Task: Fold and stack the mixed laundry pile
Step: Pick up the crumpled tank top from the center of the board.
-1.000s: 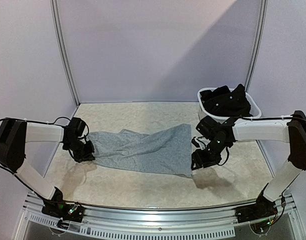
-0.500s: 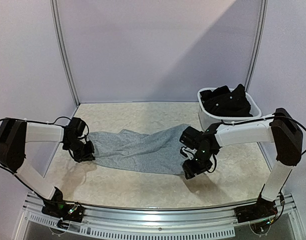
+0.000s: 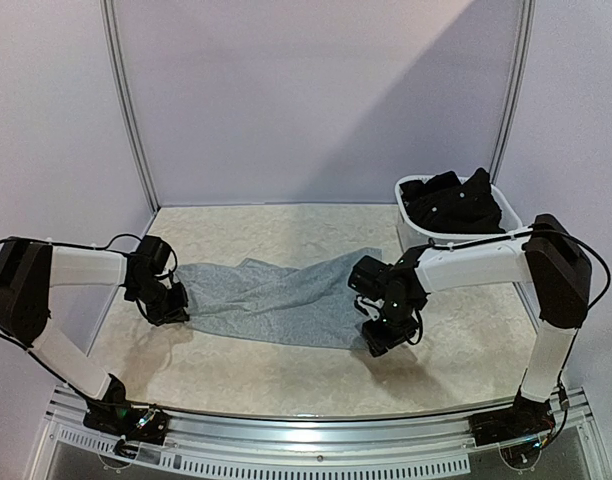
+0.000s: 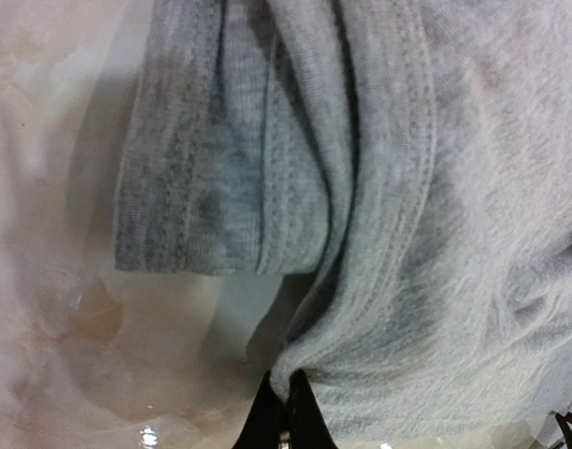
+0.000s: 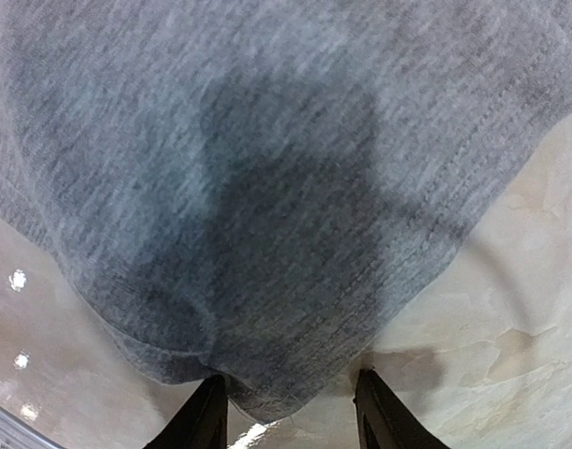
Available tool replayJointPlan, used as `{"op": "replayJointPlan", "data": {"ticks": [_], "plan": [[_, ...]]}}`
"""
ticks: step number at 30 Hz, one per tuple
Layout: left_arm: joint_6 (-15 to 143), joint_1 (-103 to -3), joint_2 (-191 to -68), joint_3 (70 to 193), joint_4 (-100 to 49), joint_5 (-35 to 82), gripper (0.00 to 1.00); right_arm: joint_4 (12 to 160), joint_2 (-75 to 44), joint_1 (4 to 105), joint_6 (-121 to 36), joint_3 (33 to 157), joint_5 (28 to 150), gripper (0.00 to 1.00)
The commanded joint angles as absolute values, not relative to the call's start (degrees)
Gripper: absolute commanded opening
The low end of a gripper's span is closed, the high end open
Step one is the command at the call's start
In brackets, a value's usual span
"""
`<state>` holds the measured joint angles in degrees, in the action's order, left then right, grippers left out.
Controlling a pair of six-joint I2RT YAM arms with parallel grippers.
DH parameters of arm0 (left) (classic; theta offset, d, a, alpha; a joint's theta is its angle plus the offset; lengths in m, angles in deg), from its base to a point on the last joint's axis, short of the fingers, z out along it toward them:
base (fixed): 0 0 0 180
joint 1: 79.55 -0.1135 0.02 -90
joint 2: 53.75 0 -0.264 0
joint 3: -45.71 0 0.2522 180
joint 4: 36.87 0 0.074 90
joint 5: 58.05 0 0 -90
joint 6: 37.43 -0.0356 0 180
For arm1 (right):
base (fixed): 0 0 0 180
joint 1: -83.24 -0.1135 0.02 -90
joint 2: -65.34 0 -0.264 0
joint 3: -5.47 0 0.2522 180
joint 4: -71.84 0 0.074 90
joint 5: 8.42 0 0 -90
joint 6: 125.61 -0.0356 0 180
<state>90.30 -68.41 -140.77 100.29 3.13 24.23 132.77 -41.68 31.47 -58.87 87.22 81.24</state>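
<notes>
A light grey sleeveless top (image 3: 276, 298) lies stretched across the table between my two grippers. My left gripper (image 3: 172, 306) is shut on a pinched fold of its left edge, seen close up in the left wrist view (image 4: 287, 412) with the grey cloth (image 4: 407, 234) above it. My right gripper (image 3: 380, 340) is open at the top's near right corner. In the right wrist view (image 5: 289, 419) the grey hem (image 5: 267, 187) hangs between the spread fingertips (image 5: 205, 416). A large black garment (image 3: 454, 203) fills the basket. The printed piece is out of view.
A white plastic laundry basket (image 3: 414, 240) stands at the back right, close behind my right arm. The table is marbled beige (image 3: 286, 375). White walls enclose the back and both sides.
My right arm has swung left and its gripper has come over the grey top's near right corner. The left gripper and the cloth it holds have stayed put.
</notes>
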Motion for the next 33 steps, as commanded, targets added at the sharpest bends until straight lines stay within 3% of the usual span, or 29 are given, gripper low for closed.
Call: {"op": "replayJointPlan", "data": {"ticks": [1, 9, 13, 23, 33], "plan": [[89.7, -68.2, -140.4, 99.3, 3.7, 24.1, 0.0, 132.5, -43.5, 30.7, -58.7, 88.2, 79.7, 0.45], [89.5, -68.2, -140.4, 99.2, 3.8, 24.0, 0.0, 132.1, -43.9, 30.5, -58.3, 86.9, 80.4, 0.14], [89.5, -68.2, -139.8, 99.6, 4.2, 23.7, 0.0, 132.7, -43.7, 30.6, -58.1, 87.5, 80.1, 0.04], [90.2, -67.9, -129.9, 105.2, 11.3, 24.1, 0.0, 141.1, -40.2, 30.7, -57.0, 97.2, 72.0, 0.0], [87.7, -67.7, -121.2, 120.3, 23.5, 27.2, 0.0, 152.0, -36.3, 32.1, -54.1, 115.7, 63.9, 0.0]]}}
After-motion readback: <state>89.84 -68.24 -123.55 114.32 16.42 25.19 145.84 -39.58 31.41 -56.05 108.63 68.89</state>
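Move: The tank top's near right corner is already between the right hand's open fingers, within 1 cm of the hand point. From this hand, its far right corner lies roughly 25 cm ahead and 3 cm right, and the laundry basket about 30 cm ahead and 16 cm right. The left hand still pinches the left end; from it, the near right corner is some 35 cm right and 7 cm back. Staying almost in place at table level, the right hand shuts its fingers on the tank top's near right corner, then lifts about 11 cm and carries it 6 cm forward. The left hand waits, keeping its pinch on the left end, and rises alongside by about 15 cm, going slightly forward. Both wrists tilt 15 to 20 degrees, fingertips swinging outward from the bases. ##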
